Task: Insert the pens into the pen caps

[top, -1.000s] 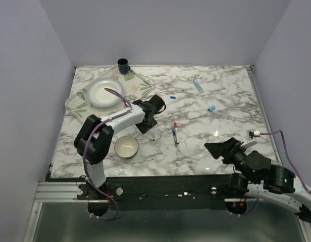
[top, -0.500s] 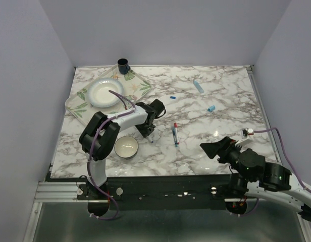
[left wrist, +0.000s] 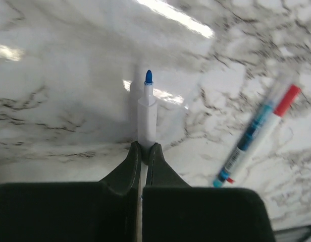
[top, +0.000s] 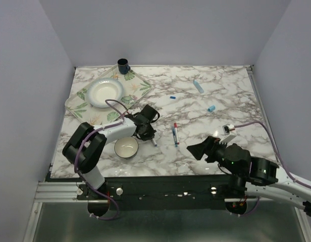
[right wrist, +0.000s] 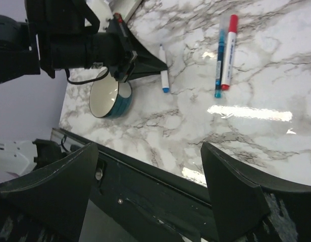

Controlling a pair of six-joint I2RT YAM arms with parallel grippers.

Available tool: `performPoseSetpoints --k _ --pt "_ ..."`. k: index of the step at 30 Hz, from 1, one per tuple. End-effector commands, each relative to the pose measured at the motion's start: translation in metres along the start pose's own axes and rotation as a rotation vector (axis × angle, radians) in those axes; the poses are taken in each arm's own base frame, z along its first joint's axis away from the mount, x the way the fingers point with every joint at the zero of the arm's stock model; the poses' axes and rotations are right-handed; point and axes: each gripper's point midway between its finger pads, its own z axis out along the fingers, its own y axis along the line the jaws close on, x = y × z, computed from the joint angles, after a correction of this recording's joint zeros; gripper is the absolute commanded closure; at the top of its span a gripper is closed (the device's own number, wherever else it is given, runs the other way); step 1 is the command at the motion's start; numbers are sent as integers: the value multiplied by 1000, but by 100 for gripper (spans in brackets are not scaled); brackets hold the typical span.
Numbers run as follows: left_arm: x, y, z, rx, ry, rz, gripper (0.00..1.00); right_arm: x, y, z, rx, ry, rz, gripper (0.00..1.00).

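Observation:
My left gripper is shut on the middle of a white pen with a blue tip. The pen points away from the jaws, low over the marble. From above, this left gripper sits right of the bowl, with the pen's rear end sticking out. A red-ended white pen lies just to its right, with a slim blue piece alongside it. A light blue pen, a light blue cap and a dark blue cap lie farther back. My right gripper is open and holds nothing, above the table's near edge.
A teal bowl stands beside the left gripper. A leaf-patterned tray holding a white plate is at the back left. A dark cup stands behind it. The black front rail runs under the right gripper.
The left gripper has moved nearer and closed on the blue-tipped pen. The right arm has swung left toward the table's middle, its jaws still wide apart.

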Motion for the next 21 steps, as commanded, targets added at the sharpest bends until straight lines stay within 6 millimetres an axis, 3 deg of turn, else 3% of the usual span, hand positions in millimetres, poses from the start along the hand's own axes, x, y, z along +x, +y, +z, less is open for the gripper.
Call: performPoseSetpoints --k 1,5,11,15,17,21 --pt "13 -87 -60 515 59 141 100 16 45 16 -164 83 -152 11" --pt "20 -113 -124 794 42 213 100 20 70 22 -228 148 -230 19" --pt "36 -123 -201 1088 16 287 100 21 90 30 -357 227 -246 27" --pt "48 -123 -235 1235 50 305 100 4 112 25 -445 185 -260 30" --pt "52 -122 -249 1304 49 316 100 -1 113 28 -422 173 -260 31" --pt "55 -118 -259 1349 48 324 100 -9 115 30 -413 142 -241 36"
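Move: The white pen is already pinched in the left hand just above the table; from the right hand it lies about 14 cm ahead, 20 cm left and 17 cm below. So the open right gripper is some 14 cm back, 20 cm right and 17 cm above the left hand. The red marker lies 11 cm right of the left hand and 1 cm ahead, the blue pen beside it level with the hand; the bowl sits 11 cm left and 4 cm back. The white pen, kept in the shut left fingers, is carried quickly up about 23 cm, also rightward and somewhat back towards the right gripper, while the left wrist swings some 70 degrees so that its fingers go from pointing down to pointing right and forward. The right hand comes left about 9 cm to meet it, then rises too, turning counter-clockwise, its fingers closing partway without reaching the pen. ##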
